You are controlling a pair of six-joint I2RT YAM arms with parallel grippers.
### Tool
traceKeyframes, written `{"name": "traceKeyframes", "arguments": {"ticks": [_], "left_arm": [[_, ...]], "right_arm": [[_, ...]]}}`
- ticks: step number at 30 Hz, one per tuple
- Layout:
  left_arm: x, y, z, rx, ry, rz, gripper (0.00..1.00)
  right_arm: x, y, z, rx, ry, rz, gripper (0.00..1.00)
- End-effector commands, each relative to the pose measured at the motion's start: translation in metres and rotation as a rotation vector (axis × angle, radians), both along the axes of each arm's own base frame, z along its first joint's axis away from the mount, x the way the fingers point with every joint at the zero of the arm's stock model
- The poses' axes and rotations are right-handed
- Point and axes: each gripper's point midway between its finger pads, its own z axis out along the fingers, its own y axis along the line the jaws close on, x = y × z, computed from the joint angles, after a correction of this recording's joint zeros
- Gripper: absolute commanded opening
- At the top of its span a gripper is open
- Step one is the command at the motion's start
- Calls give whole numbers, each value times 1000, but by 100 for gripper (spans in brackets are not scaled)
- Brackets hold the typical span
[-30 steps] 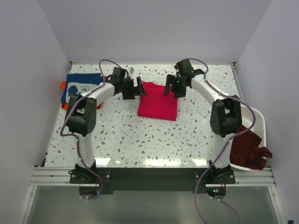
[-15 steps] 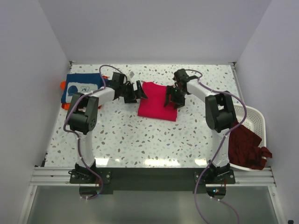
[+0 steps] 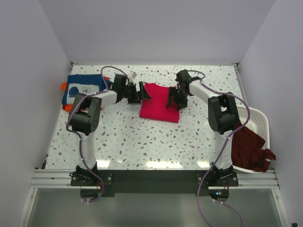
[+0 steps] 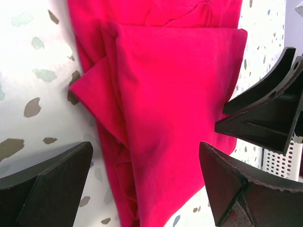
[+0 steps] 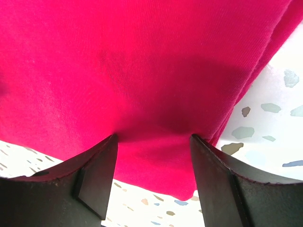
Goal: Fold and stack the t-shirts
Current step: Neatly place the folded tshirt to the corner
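A folded crimson-pink t-shirt lies flat mid-table. My left gripper is open at its upper left edge; in the left wrist view its fingers straddle the layered folds of the shirt, wide apart and clasping nothing. My right gripper is down on the shirt's right part, and the right wrist view shows its jaws apart with both tips pressed into the pink cloth, midway. A folded navy t-shirt with white print lies at far left on an orange one. A maroon t-shirt hangs from the basket.
A white plastic laundry basket stands at the table's right edge, close behind the right arm's elbow. White walls close in the table at the left, back and right. The right gripper's fingers show at the right of the left wrist view.
The right gripper came from the shirt's far edge down onto its right part. The left gripper edged a little closer to the shirt's left edge, still wide open.
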Motion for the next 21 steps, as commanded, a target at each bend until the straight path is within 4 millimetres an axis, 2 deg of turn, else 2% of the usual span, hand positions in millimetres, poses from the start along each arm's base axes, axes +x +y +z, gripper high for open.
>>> {"name": "traceKeyframes", "arguments": {"ticks": [1, 4, 7, 10, 13, 16, 17, 18, 19, 20, 21], "left_arm": [[-15, -12, -27, 21, 29, -16, 100], [-21, -25, -33, 17, 48, -32, 100], [-34, -47, -38, 34, 48, -68, 100], [-39, -63, -36, 27, 37, -85, 100], [-38, -71, -37, 31, 38, -83, 100], [-37, -73, -39, 44, 39, -68, 94], [-37, -73, -40, 50, 41, -61, 91], [-37, -72, -42, 59, 46, -55, 81], [-36, -72, -44, 73, 45, -45, 76], [-35, -71, -45, 82, 44, -38, 65], [-35, -70, -47, 92, 49, -27, 59]], "right_arm": [[-5, -6, -8, -38, 30, -5, 66], [-5, -5, -8, -36, 31, -8, 65], [-6, -3, -7, -32, 32, -6, 65], [-10, -1, -7, -30, 39, -5, 64], [-13, 0, -7, -32, 41, 1, 64], [-17, 0, -7, -35, 41, 5, 64], [-18, 1, -6, -34, 39, 6, 64], [-19, 1, -5, -33, 39, 6, 64], [-20, 2, -6, -33, 40, 11, 64], [-20, 3, -4, -32, 37, 13, 63], [-22, 3, -5, -33, 38, 17, 63]]}}
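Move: The folded red t-shirt lies flat with its middle about 9 cm to the right of my left hand and 3 cm nearer me, only a centimetre or two lower; my open left fingers are already at its left edge. The stacked shirts lie some 28 cm to the left of that hand and 2 cm farther out. My right fingers are already down on the red shirt's right part, its middle about 6 cm to their left and 1 cm back. I sweep my left hand low to the right, about 7.5 cm, drawing back a couple of centimetres as it goes, in over the left part of the red t-shirt and towards my right hand. Once there I begin to close its wide-open fingers on the gathered cloth, by about a third, and sink a touch. My right hand stays put, half-open fingertips still resting on the shirt. ##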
